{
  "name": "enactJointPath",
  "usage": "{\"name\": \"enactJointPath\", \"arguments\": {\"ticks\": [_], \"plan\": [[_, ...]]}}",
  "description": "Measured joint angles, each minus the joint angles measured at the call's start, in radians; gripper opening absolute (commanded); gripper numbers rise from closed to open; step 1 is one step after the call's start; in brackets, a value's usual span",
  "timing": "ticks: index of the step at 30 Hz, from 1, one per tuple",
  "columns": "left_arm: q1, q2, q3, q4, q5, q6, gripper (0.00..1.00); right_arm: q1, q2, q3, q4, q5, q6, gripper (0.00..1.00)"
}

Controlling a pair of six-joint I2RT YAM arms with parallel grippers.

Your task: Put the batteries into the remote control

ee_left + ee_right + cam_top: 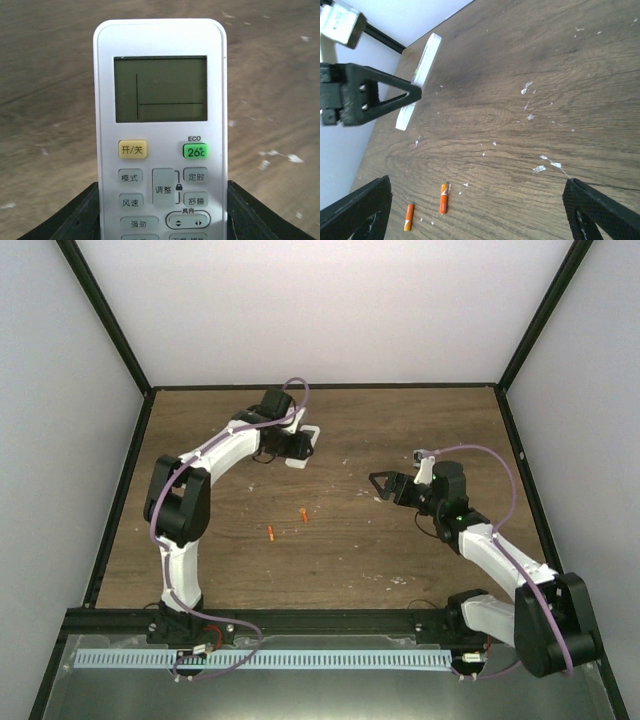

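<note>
My left gripper (162,222) is shut on the remote control (160,100), a white slab whose dark display and buttons face the left wrist camera, with a black finger on each side edge. In the top view the remote control (305,443) is held at the back of the table, left of centre. The right wrist view shows the remote control (427,57) edge-on beside a black left finger (375,95). The two orange batteries (271,533) (304,514) lie apart on the wood. My right gripper (385,485) hangs open and empty, right of the batteries (443,198) (408,217).
Pale specks (527,87) are scattered over the brown wooden table (400,550). White walls and a black frame rail (320,387) bound the table at the back and sides. A metal rail (300,658) runs along the near edge by the arm bases.
</note>
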Motion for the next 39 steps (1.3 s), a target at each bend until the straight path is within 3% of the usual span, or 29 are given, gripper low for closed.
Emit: {"name": "enactJointPath", "arguments": {"ticks": [12,24,39], "plan": [[-0.095,-0.175,-0.213,0.086,0.045,-0.137,0.42,0.138,0.205,0.178,0.044,-0.045,0.076,0.79],[-0.14,-0.274,-0.325,0.188,-0.054,-0.38,0.39,0.297,0.251,0.179,0.058,0.031,0.124,0.73],[-0.177,-0.333,-0.378,0.272,-0.107,-0.636,0.38,0.322,0.274,0.127,0.21,0.086,0.061,0.67]]}}
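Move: The remote control is already gripped about its middle in the left hand, with the right hand some 12 cm back from it, 18 cm to its right and 4 cm higher. So the right hand has the remote about 12 cm ahead, 18 cm left and 4 cm below. From the left hand, the right battery lies about 14 cm back, straight in line and 10 cm down; the left battery is 20 cm back, 7 cm left. The remote, still pinched in the left fingers, is drawn back about 7 cm towards the robot, then raised some 4 cm and shifted slightly right, turning roughly 20 degrees counter-clockwise while the hand's left side dips. The right hand sweeps about 11 cm left towards the remote, swings slightly counter-clockwise and then nearly halts beside it, its fingers closing partway on nothing. ##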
